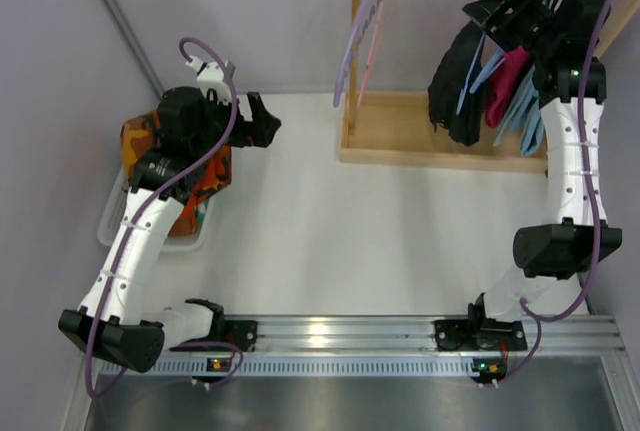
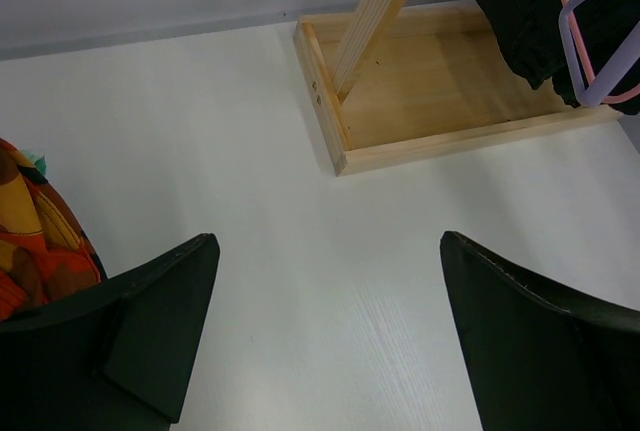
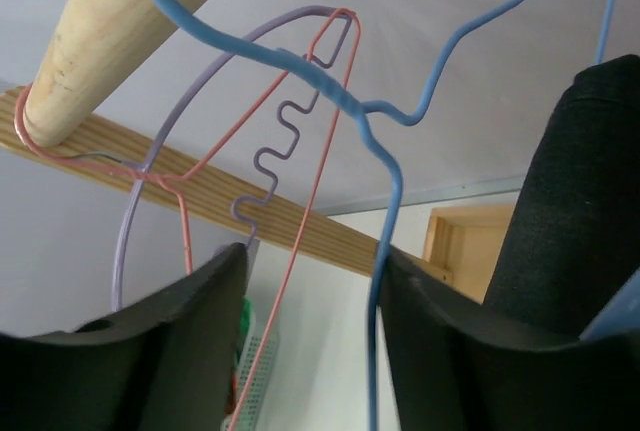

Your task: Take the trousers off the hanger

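Note:
Black trousers [image 1: 458,86] hang on a blue wire hanger [image 1: 487,71] from the wooden rail at the right of the rack, next to magenta trousers [image 1: 508,86]. My right gripper [image 1: 490,9] is raised beside the rail, above the black trousers. In the right wrist view it [image 3: 312,256] is open, with the blue hanger's wire [image 3: 385,201] passing between the jaws, close against the right finger; the black trousers [image 3: 585,211] hang at the right. My left gripper [image 1: 272,121] is open and empty over the white table, as the left wrist view [image 2: 328,241] shows.
Empty purple and pink hangers [image 1: 365,31] hang at the rail's left end. The rack's wooden base [image 2: 440,91] sits on the table at the back. A white basket [image 1: 115,216] at the left holds orange patterned clothes [image 1: 165,151].

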Available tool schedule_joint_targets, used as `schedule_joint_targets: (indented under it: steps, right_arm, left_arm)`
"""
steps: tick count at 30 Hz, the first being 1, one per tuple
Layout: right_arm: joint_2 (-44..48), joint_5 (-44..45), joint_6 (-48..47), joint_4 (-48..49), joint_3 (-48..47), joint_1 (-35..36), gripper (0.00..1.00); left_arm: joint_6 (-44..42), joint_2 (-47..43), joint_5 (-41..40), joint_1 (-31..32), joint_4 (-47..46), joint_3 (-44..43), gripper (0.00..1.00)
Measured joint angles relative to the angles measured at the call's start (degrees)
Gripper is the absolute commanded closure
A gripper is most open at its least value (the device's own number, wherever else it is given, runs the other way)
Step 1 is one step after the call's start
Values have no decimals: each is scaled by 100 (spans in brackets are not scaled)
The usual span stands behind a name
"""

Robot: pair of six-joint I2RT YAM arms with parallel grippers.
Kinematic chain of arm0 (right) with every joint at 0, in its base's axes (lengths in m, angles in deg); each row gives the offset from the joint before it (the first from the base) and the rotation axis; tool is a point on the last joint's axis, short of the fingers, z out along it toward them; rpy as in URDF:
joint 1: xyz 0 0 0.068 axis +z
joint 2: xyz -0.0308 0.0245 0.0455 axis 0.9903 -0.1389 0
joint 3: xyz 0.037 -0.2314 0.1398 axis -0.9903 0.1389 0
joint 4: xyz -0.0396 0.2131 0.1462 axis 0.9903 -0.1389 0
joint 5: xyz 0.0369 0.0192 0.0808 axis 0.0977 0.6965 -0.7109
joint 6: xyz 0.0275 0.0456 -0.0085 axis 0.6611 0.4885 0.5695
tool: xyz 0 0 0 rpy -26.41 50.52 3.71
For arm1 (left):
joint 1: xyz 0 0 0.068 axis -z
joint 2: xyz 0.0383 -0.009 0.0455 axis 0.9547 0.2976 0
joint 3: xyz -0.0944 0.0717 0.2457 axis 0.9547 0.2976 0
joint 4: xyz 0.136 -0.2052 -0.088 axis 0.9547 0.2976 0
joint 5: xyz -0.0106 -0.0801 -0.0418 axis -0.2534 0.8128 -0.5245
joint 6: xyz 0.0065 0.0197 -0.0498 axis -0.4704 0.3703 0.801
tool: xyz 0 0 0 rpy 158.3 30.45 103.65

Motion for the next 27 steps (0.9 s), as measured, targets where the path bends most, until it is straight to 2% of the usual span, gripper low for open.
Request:
schedule_joint_targets:
  steps: [3, 4, 6, 7, 9, 10, 19, 27]
  right_arm:
    - [-15, -240, 299, 227, 153, -13, 60]
    - [-26, -330, 369, 291, 188, -13, 69]
    - [-46, -448, 509, 396, 243, -13, 76]
    - [-50, -518, 597, 485, 306, -15, 85]
    - [-57, -662, 756, 697, 433, -20, 92]
    - [-57, -748, 920, 844, 516, -20, 100]
    - [-83, -1320, 1635, 1912, 1047, -50, 100]
    - [-107, -1683, 2238, 2951, 1056, -61, 100]
  left_arm:
    - [0, 0, 31, 2, 0, 0, 2]
    - [0, 0, 37, 2, -2, 0, 2]
    - [0, 2, 39, 2, 0, 0, 2]
    - [0, 2, 39, 2, 0, 0, 2]
    - [-2, 2, 39, 2, 0, 0, 2]
    - [-2, 2, 39, 2, 0, 0, 2]
    - [-57, 2, -50, 2, 0, 0, 2]
    - [-125, 0, -275, 2, -24, 0, 2]
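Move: The blue hanger's near shoulder, just below its twisted neck, runs between the right hand's half-open fingers, about 2 cm left, 1 cm ahead and 1 cm below the hand point. The black trousers' middle hangs roughly 3 cm ahead, 1 cm left and 20 cm below. The pink garment is some 9 cm right, 3 cm ahead, 18 cm below; the rail is about 6 cm ahead, 8 cm above, neither left nor right. From the left hand, the shoulder lies around 46 cm right, 13 cm ahead, 11 cm higher. Leftward about 4 cm goes the right hand, its fingers closing from half open onto the blue hanger's near shoulder and pinching the wire just below the neck. As it goes, the wrist rolls left side up and turns counter-clockwise, some 25 degrees in all; then, fingers shut, it rises about 3 cm and eases slightly back with the wire held. ##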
